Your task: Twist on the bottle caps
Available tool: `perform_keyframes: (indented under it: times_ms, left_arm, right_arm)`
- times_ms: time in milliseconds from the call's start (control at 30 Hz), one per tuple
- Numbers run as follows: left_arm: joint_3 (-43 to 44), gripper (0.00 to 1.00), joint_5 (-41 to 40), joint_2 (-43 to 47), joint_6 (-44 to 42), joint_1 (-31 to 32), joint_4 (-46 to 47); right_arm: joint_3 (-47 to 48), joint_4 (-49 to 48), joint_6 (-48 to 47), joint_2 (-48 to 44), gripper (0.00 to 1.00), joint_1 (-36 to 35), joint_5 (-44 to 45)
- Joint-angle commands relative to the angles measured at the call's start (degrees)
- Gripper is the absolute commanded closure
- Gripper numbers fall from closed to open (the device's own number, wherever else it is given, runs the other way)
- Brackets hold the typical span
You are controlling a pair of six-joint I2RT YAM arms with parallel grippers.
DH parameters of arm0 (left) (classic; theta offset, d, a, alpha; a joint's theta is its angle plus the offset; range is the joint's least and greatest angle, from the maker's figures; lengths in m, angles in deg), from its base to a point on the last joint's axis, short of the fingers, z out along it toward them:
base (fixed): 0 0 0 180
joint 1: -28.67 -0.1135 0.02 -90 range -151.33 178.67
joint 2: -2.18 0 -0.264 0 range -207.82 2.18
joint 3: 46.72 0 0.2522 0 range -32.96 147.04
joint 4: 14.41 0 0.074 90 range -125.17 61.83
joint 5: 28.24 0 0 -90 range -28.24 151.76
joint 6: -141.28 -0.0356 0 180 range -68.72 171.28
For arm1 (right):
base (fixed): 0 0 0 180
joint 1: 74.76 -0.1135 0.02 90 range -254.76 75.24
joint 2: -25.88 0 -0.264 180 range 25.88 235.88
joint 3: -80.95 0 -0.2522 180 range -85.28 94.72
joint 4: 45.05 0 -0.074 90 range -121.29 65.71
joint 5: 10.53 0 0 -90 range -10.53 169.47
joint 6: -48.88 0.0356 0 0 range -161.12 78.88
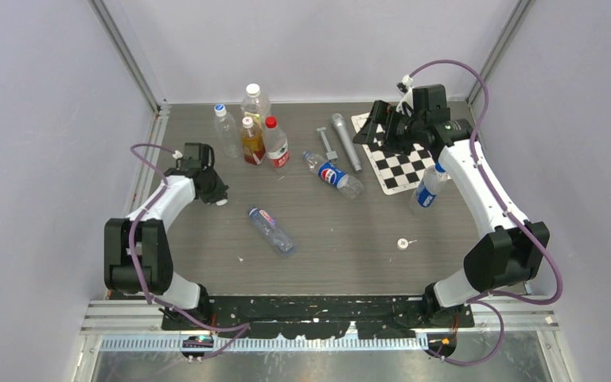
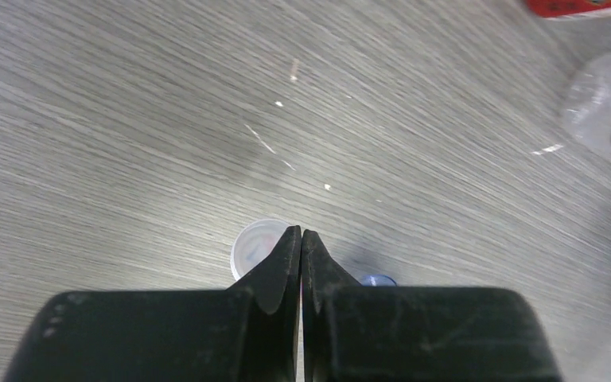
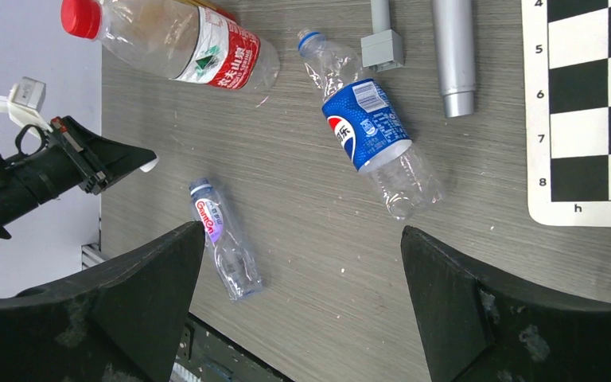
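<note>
My left gripper (image 1: 215,196) is shut on a white cap, low over the table. In the left wrist view its tips (image 2: 301,233) hold the white cap (image 2: 251,245), open side up, with a blue cap (image 2: 378,279) peeking out beside the right finger. A second white cap (image 1: 402,243) lies front right. The Pepsi bottle (image 1: 332,173) (image 3: 370,127) and a nearly plain bottle (image 1: 270,229) (image 3: 224,239) lie on their sides. A blue-labelled bottle (image 1: 427,189) stands beside the right arm. My right gripper (image 1: 380,131) (image 3: 302,231) is wide open, high over the back right.
Several upright bottles stand at the back, among them an amber one (image 1: 252,142) and a red-capped one (image 1: 276,143). A grey cylinder (image 1: 346,142) and a small grey tool (image 1: 327,143) lie by a checkerboard (image 1: 402,163). Walls close in the sides.
</note>
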Motion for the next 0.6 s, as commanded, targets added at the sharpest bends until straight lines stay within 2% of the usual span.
perform_keyframes:
  times_ms: [0,133,267,400,500,567]
  left_arm:
    - [0.71,1.0,7.18,4.21,1.22,-0.29,2.0]
    - [1.54,1.0,12.62,6.34,3.82,-0.33,1.93]
    - [1.39,1.0,17.72,7.87,8.45,-0.14,3.17]
    - [1.28,1.0,21.07,8.37,12.86,1.29,5.11]
    - [2.0,1.0,22.29,8.31,15.63,3.61,6.48]
    - [2.62,1.0,22.84,8.45,17.67,5.37,7.38]
  right_arm:
    - [-0.75,-2.25,-1.49,-2.35,0.0,-1.35,-1.21]
    - [-1.95,-4.5,-3.4,-3.16,0.0,-4.23,-2.33]
    - [-6.28,-12.85,-2.81,-4.48,0.0,-9.23,-3.53]
    - [-15.23,-29.92,1.68,-6.2,0.0,-14.83,-3.5]
    - [-23.43,-47.1,6.16,-6.28,0.0,-18.85,-2.61]
    - [-25.35,-51.43,7.93,-5.12,0.0,-20.64,-1.16]
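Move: The purple-label bottle lying on the table is about 26 cm left of the open right hand, 10 cm back and 22 cm lower. The Pepsi bottle lies some 9 cm left, 9 cm ahead and 22 cm below that hand. From the left hand, already holding the white cap, the purple-label bottle is about 14 cm right, 6 cm back and 3 cm down; the standing red-capped bottle is 15 cm right, 17 cm ahead, its middle 5 cm higher. Open right hand sweeps about 13 cm left and back towards the purple-label bottle; left lifts the cap rightward. ##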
